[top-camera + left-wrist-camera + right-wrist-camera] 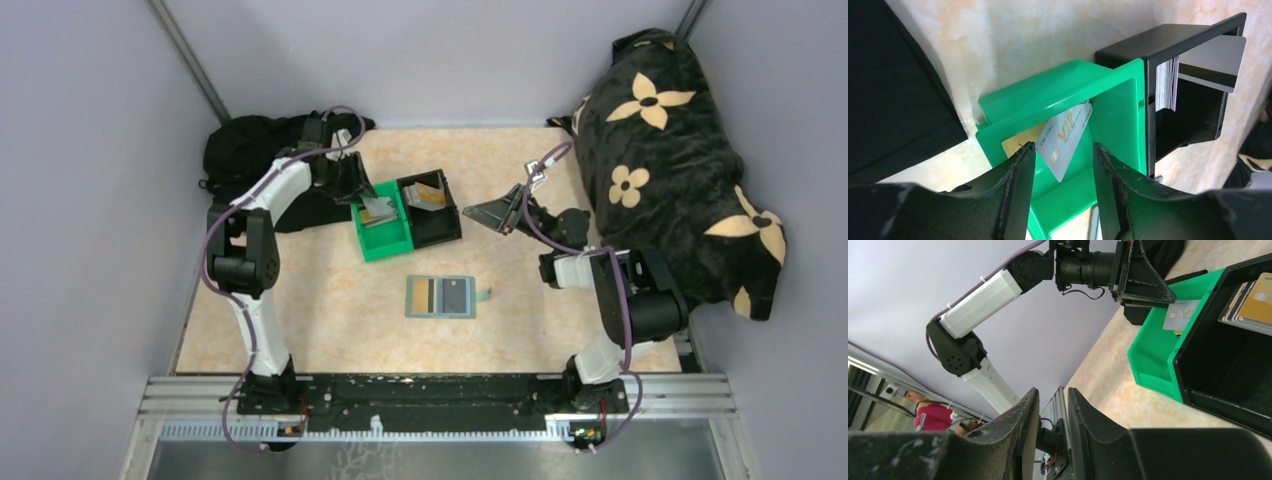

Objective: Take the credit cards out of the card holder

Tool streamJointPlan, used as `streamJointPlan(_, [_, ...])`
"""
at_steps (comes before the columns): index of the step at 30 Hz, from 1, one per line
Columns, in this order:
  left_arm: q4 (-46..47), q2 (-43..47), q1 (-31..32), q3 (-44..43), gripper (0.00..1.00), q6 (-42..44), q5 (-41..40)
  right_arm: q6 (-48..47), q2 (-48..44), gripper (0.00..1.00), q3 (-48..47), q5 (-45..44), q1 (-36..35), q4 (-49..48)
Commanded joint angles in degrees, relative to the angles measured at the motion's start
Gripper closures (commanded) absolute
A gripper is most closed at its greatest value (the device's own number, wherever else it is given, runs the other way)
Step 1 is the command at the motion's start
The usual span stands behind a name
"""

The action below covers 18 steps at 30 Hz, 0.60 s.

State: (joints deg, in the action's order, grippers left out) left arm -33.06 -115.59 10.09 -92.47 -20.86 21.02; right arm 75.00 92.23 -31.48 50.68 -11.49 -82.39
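The grey-blue card holder lies open and flat in the middle of the table. It shows a tan card with a dark stripe and a dark grey card. My left gripper hangs open over the green bin. Below it a pale grey card leans on a gold card inside the bin, free of the fingers. My right gripper hovers just right of the black bin, jaws a little apart with nothing between them.
The black bin stands against the green one and holds a stack of cards. A black flowered bag fills the right side. Black cloth lies at the back left.
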Motion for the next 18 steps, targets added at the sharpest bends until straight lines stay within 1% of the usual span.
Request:
streamJointPlan(1, [-1.04,3.89,0.69,-1.14,0.46,0.97,-6.18,-1.04,0.24,0.72,0.19,0.39,0.3,-4.18])
streamJointPlan(8, [-3.93,7.57,1.97,-2.9,0.45,2.55,-9.22,-1.25,0.4,0.72,0.17,0.39,0.27,-4.01])
streamJointPlan(13, [-3.87,9.82,5.72,-2.58,0.47,2.81,-8.56,-1.5,0.13,0.72,0.11,0.48,0.24,-3.64])
streamJointPlan(14, [-3.02,10.55,7.03,-2.14,0.47,2.52,-7.95,-1.66,-0.12,0.72,0.06,0.48,0.24,-3.2])
streamJointPlan(16, [2.24,13.15,10.73,1.1,0.47,2.5,-6.76,-3.09,-1.44,0.72,-0.24,0.48,0.32,-0.72])
streamJointPlan(17, [5.85,14.96,13.05,3.56,0.45,2.48,-7.07,-5.07,-2.7,0.72,-0.53,0.41,0.26,2.59])
streamJointPlan(18, [9.85,16.87,15.61,7.53,0.42,2.45,-7.66,-8.26,-4.39,0.68,-0.87,0.17,0.33,7.9])
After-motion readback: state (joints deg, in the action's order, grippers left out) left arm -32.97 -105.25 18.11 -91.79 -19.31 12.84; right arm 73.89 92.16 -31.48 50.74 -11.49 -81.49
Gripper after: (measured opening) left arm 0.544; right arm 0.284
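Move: The card holder lies about 24 cm back and 17 cm right of the left hand, roughly 9 cm below. The VIP card, already let go, leans in the green bin some 3 cm back, 3 cm right and 4 cm under the open fingers; the black bin is about 5 cm back and 15 cm right. From the right hand the card holder is some 10 cm back, 4 cm left and 23 cm below. The open left hand rises about 7 cm from the VIP card, then swings some 4 cm right. ##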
